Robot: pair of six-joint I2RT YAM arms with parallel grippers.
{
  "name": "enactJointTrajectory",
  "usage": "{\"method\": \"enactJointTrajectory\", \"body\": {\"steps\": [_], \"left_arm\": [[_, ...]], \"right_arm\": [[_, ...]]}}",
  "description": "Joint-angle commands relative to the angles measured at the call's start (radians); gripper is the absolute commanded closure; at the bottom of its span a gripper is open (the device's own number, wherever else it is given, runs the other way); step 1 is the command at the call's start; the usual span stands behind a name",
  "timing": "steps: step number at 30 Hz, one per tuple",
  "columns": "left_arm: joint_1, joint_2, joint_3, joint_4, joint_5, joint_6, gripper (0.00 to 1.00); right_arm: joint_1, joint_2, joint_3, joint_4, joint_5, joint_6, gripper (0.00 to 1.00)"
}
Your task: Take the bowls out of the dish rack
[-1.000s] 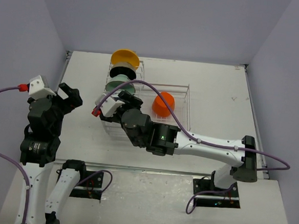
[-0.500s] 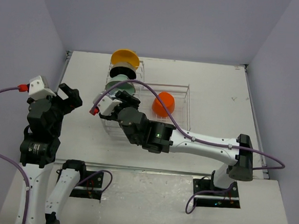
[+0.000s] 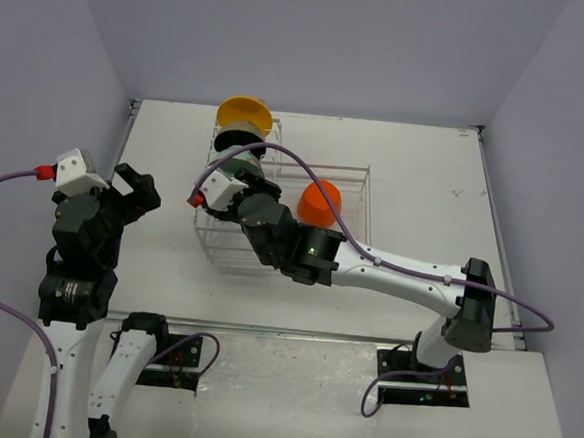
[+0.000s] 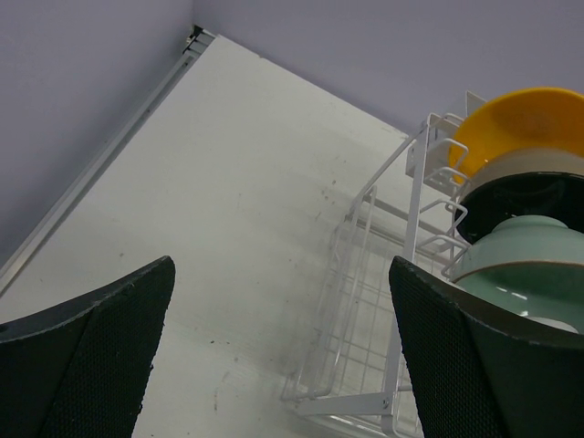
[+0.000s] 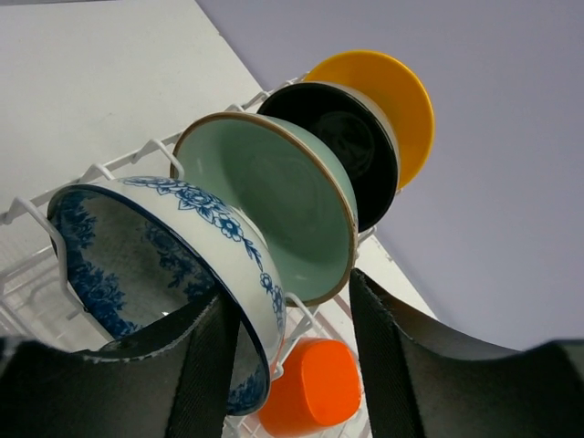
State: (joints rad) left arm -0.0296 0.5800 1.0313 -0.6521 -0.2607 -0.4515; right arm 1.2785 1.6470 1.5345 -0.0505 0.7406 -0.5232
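Note:
The white wire dish rack [image 3: 350,183] stands mid-table. Its tall slotted section holds a yellow bowl [image 3: 244,112], a black bowl [image 3: 240,135], a pale mint green bowl [image 5: 274,187] and a blue-and-white patterned bowl [image 5: 196,214] on edge. An orange-red bowl [image 3: 320,203] lies upside down in the low basket. My right gripper [image 5: 292,301] is open over the slotted section and straddles the blue-and-white bowl's rim, one finger inside the bowl and one outside. My left gripper [image 3: 134,190] is open and empty, left of the rack; in its wrist view [image 4: 283,365] it faces the rack [image 4: 365,301].
Purple walls close in the table on the left, back and right. A metal rail [image 4: 100,169] runs along the table's left edge. The right arm reaches across the rack's near side [image 3: 389,271].
My right gripper has moved toward the back, up along the slotted section to the blue-and-white bowl. The left arm has not moved.

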Motion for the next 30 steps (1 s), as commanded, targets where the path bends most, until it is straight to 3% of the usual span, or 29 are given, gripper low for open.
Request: {"method": "enactJointTrajectory", "body": {"steps": [1,24,30], "left_arm": [[-0.006,0.003,-0.013,0.043,0.005,0.027,0.01],[-0.006,-0.031,-0.103,0.081,0.0,0.03,0.0],[-0.006,-0.034,-0.12,0.085,0.005,0.03,0.0]], "right_arm": [[-0.004,0.008,0.004,0.04,-0.02,0.006,0.5],[0.016,0.068,0.038,0.074,0.009,-0.001,0.69],[0.019,0.073,0.03,0.097,0.039,-0.02,0.81]]}}
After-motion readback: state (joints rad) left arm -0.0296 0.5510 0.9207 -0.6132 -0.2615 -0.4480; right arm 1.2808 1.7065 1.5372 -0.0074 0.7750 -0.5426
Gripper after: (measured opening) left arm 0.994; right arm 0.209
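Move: The blue-and-white bowl stands with its middle about 6 cm to the right hand's left, some 2 cm ahead and 3 cm below; its near rim edge is just beside the open fingers. The green bowl nests behind it, roughly 8 cm ahead of the hand and 6 cm left, 2 cm lower. The orange bowl sits about 11 cm right, 5 cm ahead and 10 cm below. From the left hand the blue-and-white bowl is some 16 cm right, 4 cm ahead and 2 cm below. The right hand eases about 2 cm down and 1 cm to its left onto the right-hand edge of the blue-and-white bowl, then hangs nearly still while its fingers, closing throughout from about half open to a fifth, come to pinch the rim, one finger inside the bowl and the other against its outer wall. Meanwhile the left hand, empty and wide open, sinks some 3 cm beside the rack and touches nothing. ##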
